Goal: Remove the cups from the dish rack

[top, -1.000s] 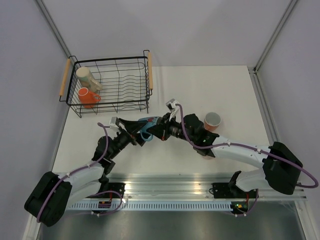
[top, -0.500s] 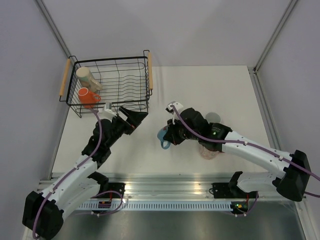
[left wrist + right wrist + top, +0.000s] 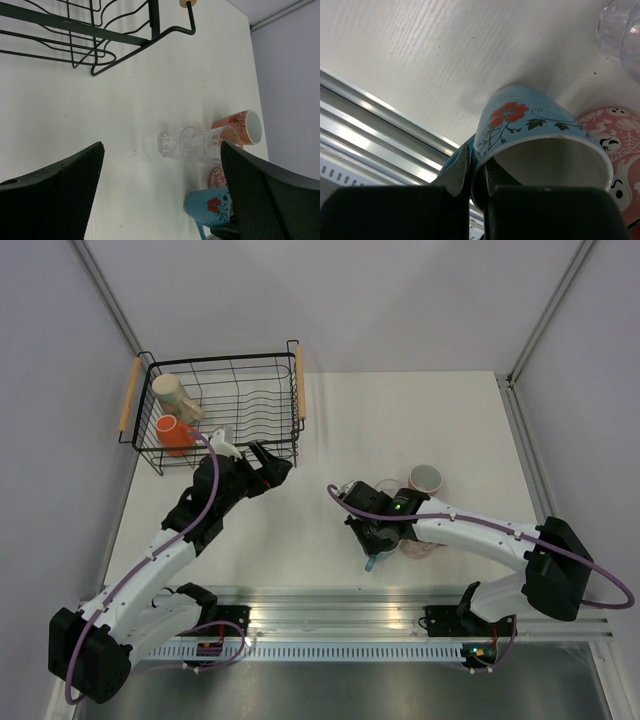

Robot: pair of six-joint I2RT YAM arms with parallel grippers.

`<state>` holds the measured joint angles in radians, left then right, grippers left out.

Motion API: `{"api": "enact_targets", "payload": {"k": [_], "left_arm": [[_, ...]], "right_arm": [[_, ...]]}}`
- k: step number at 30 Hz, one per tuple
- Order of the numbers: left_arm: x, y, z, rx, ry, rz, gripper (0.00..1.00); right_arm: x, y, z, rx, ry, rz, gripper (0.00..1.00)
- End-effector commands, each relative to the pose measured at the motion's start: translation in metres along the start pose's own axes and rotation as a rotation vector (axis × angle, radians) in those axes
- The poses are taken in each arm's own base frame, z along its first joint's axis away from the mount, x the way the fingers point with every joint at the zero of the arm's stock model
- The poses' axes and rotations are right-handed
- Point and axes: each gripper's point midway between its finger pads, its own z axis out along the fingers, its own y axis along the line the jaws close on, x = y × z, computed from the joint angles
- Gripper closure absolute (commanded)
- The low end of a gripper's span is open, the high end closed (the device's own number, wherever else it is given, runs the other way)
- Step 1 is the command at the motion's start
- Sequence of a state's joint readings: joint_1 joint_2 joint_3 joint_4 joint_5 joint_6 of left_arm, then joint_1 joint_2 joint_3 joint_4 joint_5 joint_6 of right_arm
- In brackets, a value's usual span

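The black wire dish rack (image 3: 225, 360) stands at the far left, and its corner (image 3: 100, 35) shows in the left wrist view. Inside it are a cream mug (image 3: 172, 395) and an orange mug (image 3: 175, 435). My left gripper (image 3: 272, 458) (image 3: 160, 195) hovers open and empty by the rack's near right corner. My right gripper (image 3: 378, 545) (image 3: 477, 175) is shut on the rim of a blue flowered mug (image 3: 530, 130) (image 3: 210, 207), low over the table. Beside it are a pink patterned cup (image 3: 615, 150) (image 3: 217, 177), a clear tumbler (image 3: 195, 145) standing upright, and an orange floral mug (image 3: 425, 480) (image 3: 240, 127).
An aluminium rail (image 3: 340, 615) (image 3: 370, 130) runs along the table's near edge, just below the blue mug. Grey walls close in the table on three sides.
My right arm has carried the blue mug from the table's middle toward the near edge, beside the pink cup. My left gripper has swung back toward the rack, still open.
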<state>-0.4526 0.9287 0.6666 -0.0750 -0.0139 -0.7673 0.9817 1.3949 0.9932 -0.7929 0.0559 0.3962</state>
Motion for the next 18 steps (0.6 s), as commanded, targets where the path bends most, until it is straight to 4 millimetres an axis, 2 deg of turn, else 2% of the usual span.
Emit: {"api": "enact_targets", "payload": {"k": [1,5,11,12,13,14,18], "left_arm": [[-0.02,-0.001,-0.005,-0.025,-0.054,0.093,0.0],[-0.026,0.01,-0.003,-0.1,-0.055,0.143,0.0],[-0.028,0.012,0.0,-0.13,-0.042,0.171,0.0],[-0.028,0.012,0.0,-0.129,-0.039,0.173,0.0],[-0.028,0.012,0.0,-0.129,-0.039,0.172,0.0],[-0.027,0.012,0.001,-0.126,-0.035,0.173,0.0],[-0.03,0.01,0.001,-0.124,-0.041,0.172,0.0]], "right_arm": [[-0.006,-0.013,0.002,0.088,-0.015,-0.007,0.99],[-0.005,-0.019,0.011,0.13,0.012,-0.017,0.99],[-0.009,-0.019,0.013,0.14,0.008,-0.018,0.99],[-0.011,-0.02,0.011,0.144,0.005,-0.017,0.88],[-0.012,-0.019,0.01,0.142,0.001,-0.016,0.88],[-0.013,-0.02,0.008,0.148,0.0,-0.018,0.75],[-0.02,-0.022,-0.005,0.156,-0.032,-0.02,0.58]]}}
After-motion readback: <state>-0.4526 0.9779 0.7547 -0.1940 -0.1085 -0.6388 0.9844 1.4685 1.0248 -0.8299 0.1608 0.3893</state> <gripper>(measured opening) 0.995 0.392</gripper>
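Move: The right hand still pinches the blue cup by its rim; the cup's middle is about 3 cm right, 2 cm ahead and 4 cm below. The pink ghost cup stands roughly 9 cm right and 1 cm ahead; the nearest clear glass is some 11 cm ahead and 4 cm right, and the flowered orange-white cup 13 cm ahead and 10 cm right. From the left hand, the blue cup lies about 21 cm right, 14 cm back and 16 cm lower. The right hand lowers the blue cup about 1.5 cm, then opens; the left hand drifts some 2 cm left. ##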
